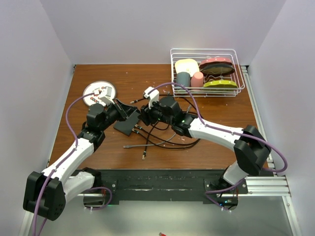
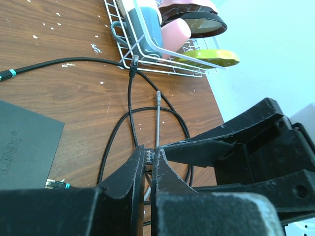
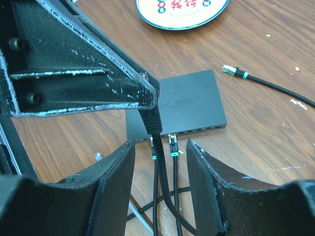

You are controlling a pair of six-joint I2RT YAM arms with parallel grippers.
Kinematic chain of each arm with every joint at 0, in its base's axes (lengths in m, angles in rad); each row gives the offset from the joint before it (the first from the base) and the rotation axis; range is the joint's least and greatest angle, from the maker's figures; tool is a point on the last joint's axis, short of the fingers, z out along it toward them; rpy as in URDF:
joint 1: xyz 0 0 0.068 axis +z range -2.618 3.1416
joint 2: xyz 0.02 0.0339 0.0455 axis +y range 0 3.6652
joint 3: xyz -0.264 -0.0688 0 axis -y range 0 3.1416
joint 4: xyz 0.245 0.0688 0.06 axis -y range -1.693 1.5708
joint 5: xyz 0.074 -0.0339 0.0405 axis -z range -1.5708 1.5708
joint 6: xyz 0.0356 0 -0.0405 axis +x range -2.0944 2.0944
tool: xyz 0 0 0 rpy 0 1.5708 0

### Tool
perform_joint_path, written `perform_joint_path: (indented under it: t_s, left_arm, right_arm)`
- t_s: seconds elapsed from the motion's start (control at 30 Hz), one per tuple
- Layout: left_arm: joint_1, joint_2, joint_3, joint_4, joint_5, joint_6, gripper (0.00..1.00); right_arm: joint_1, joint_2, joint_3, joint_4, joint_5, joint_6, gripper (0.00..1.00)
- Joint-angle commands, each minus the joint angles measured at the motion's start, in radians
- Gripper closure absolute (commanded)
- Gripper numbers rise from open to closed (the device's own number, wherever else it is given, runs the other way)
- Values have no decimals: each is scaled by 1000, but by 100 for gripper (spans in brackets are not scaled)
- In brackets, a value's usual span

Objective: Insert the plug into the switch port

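The switch (image 3: pixel 182 101) is a flat black box lying on the wooden table, also seen in the top view (image 1: pixel 125 125). Its row of ports faces the right wrist camera, and two cyan-banded plugs (image 3: pixel 172 145) sit at that port edge. My left gripper (image 2: pixel 147 155) is shut on a black plug (image 3: pixel 151 120), held high above the table. The plug's cable hangs down between the fingers of my right gripper (image 3: pixel 160 147). Those fingers stand apart on either side of the cable without touching it. In the top view the two grippers meet over the switch (image 1: pixel 138 115).
A round white plate (image 1: pixel 98 93) lies at the back left. A white wire rack (image 1: pixel 206 73) with cups and dishes stands at the back right. Loose black cables (image 1: pixel 157 140) sprawl in front of the switch, and a loose cyan-banded plug (image 3: pixel 231 70) lies beside it.
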Motion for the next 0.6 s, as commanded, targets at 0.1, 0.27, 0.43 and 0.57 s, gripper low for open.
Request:
perform_joint_path:
  t_s: [0.1, 0.27, 0.43, 0.57]
  left_arm:
    - [-6, 0, 13, 50, 17, 5, 100]
    - [-6, 2, 13, 55, 26, 7, 100]
    - [-8, 6, 10, 59, 29, 8, 100]
    - [-8, 11, 10, 62, 34, 8, 100]
  right_arm:
    - [9, 9, 60, 50, -10, 19, 54]
    - [10, 23, 72, 46, -6, 24, 60]
    - [10, 31, 76, 51, 5, 28, 66]
    - [10, 37, 78, 48, 17, 37, 85]
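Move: The plug is already pinched in the left fingers at their tips, its boot and cable hanging about 1 cm beneath that hand. From the right hand it sits some 2 cm to the left, 1 cm ahead and 1 cm higher. The switch lies on the table about 7 cm ahead, 7 cm left and 15 cm below the right hand; the loose black plug is some 18 cm ahead and 3 cm left, also on the table. The hanging boot of the plug is what the right hand goes for: its half-open fingers, one on each side, ease about 1 cm left and slightly up towards it while closing to roughly half their starting gap, just under the left fingertips. The left hand stays put with its fingers shut on the plug. ##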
